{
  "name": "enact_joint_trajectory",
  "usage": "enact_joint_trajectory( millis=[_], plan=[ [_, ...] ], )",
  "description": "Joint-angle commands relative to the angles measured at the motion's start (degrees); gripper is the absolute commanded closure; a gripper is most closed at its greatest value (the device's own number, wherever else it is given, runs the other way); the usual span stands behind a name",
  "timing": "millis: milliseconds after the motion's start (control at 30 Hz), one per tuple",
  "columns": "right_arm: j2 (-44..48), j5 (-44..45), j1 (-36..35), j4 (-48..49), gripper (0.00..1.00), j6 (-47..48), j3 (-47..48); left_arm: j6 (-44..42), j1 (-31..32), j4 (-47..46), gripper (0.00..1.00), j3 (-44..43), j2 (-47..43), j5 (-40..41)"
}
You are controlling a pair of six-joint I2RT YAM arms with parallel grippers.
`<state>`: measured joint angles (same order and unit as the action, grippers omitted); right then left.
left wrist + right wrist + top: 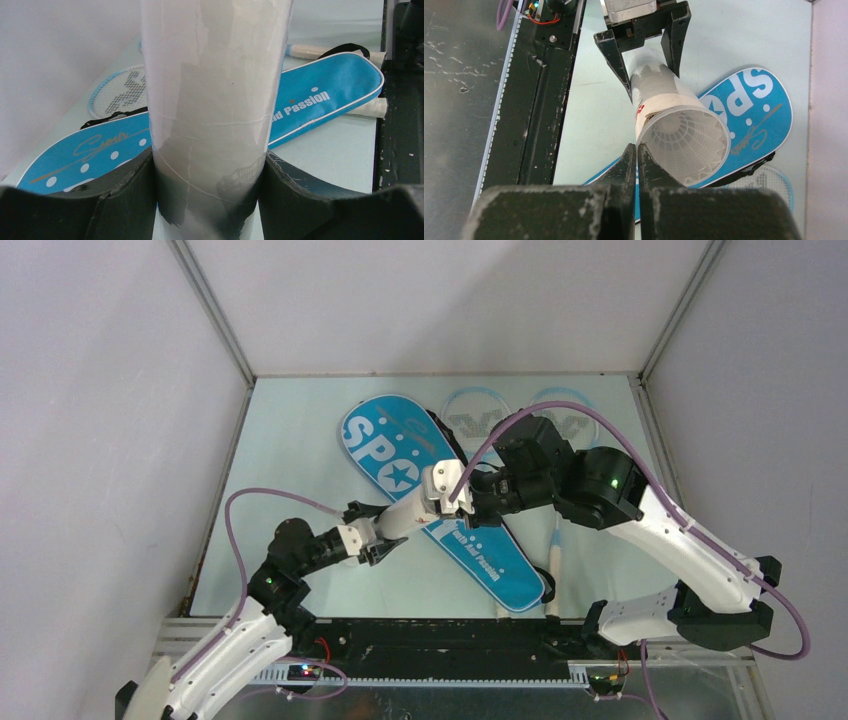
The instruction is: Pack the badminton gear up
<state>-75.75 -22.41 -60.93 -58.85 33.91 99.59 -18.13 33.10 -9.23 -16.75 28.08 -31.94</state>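
Observation:
My left gripper [207, 170] grips the long white tube [215, 100] and holds it above the table, slanting over the blue SPORT bag [400, 455]. The tube's open mouth [686, 142] faces the right wrist camera. A white shuttlecock [681, 132] sits inside it. My right gripper [637, 146] is shut on the thin edge of the shuttlecock's skirt, its tips right at the left edge of the tube's rim. From above, the right gripper [468, 504] meets the tube [420, 505] at its far end. Two light-blue rackets [480, 422] lie behind the bag, partly under it.
The rackets' white handles [556, 565] stick out beside the bag's narrow end near the front right. The bag's black strap [350, 48] lies by that end. A black rail [450, 635] runs along the table's front edge. White walls enclose the table.

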Motion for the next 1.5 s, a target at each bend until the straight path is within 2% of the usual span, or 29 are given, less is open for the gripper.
enact_joint_trajectory(
  millis=[0, 100, 600, 867, 1067, 1467],
  plan=[
    [-0.4, 1.6, -0.3, -1.3, 1.0, -0.1, 2.3, -0.4, 0.2, -2.3, 0.61, -2.4, -0.7, -1.1],
    [-0.3, 0.8, -0.2, -1.2, 1.0, 0.0, 2.8, -0.5, 0.2, -2.0, 0.61, -2.5, -0.7, -1.8],
    [0.5, -1.5, -0.1, 3.9, 0.74, -0.1, 1.4, -0.3, 0.2, -1.9, 0.62, -2.2, -1.3, -2.5],
    [0.3, -3.6, -0.1, 5.3, 0.78, -0.4, 0.4, 0.6, 0.2, -4.0, 0.63, -1.0, -2.5, -2.2],
    [0.2, -6.1, 0.1, 8.2, 0.78, -0.6, 0.0, 2.3, 0.2, -7.0, 0.63, 0.1, -2.9, -2.9],
    [-1.6, -16.6, 1.8, 15.8, 0.77, -3.7, -0.8, 8.0, 0.2, -17.7, 0.63, 3.2, -2.8, -7.1]
  ],
)
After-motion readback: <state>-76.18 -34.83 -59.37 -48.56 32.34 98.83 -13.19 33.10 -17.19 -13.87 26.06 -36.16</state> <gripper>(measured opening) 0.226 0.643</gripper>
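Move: The tube's mouth, with the clear lid over it, lies some 3 cm ahead of the right fingertips, 2 cm to their left and about level; the shut fingers already pinch the lid's rim. From the left hand, which grips the tube lower down, the mouth is about 14 cm up, 7 cm right and 2 cm ahead. The blue bag's middle lies roughly 20 cm ahead of the right hand and 3 cm right, some 33 cm below; the uncovered racket's middle is as far ahead but 34 cm right. The clear lid's rim is let go at the tube's mouth: the right fingers open about a quarter, and the hand climbs and shifts left some 4.5 cm in all, easing back a little, its fingers levelling by about 10 degrees to end close over the mouth. The left hand keeps its grip and brings the tube up and back about 2 cm, turning slightly. ##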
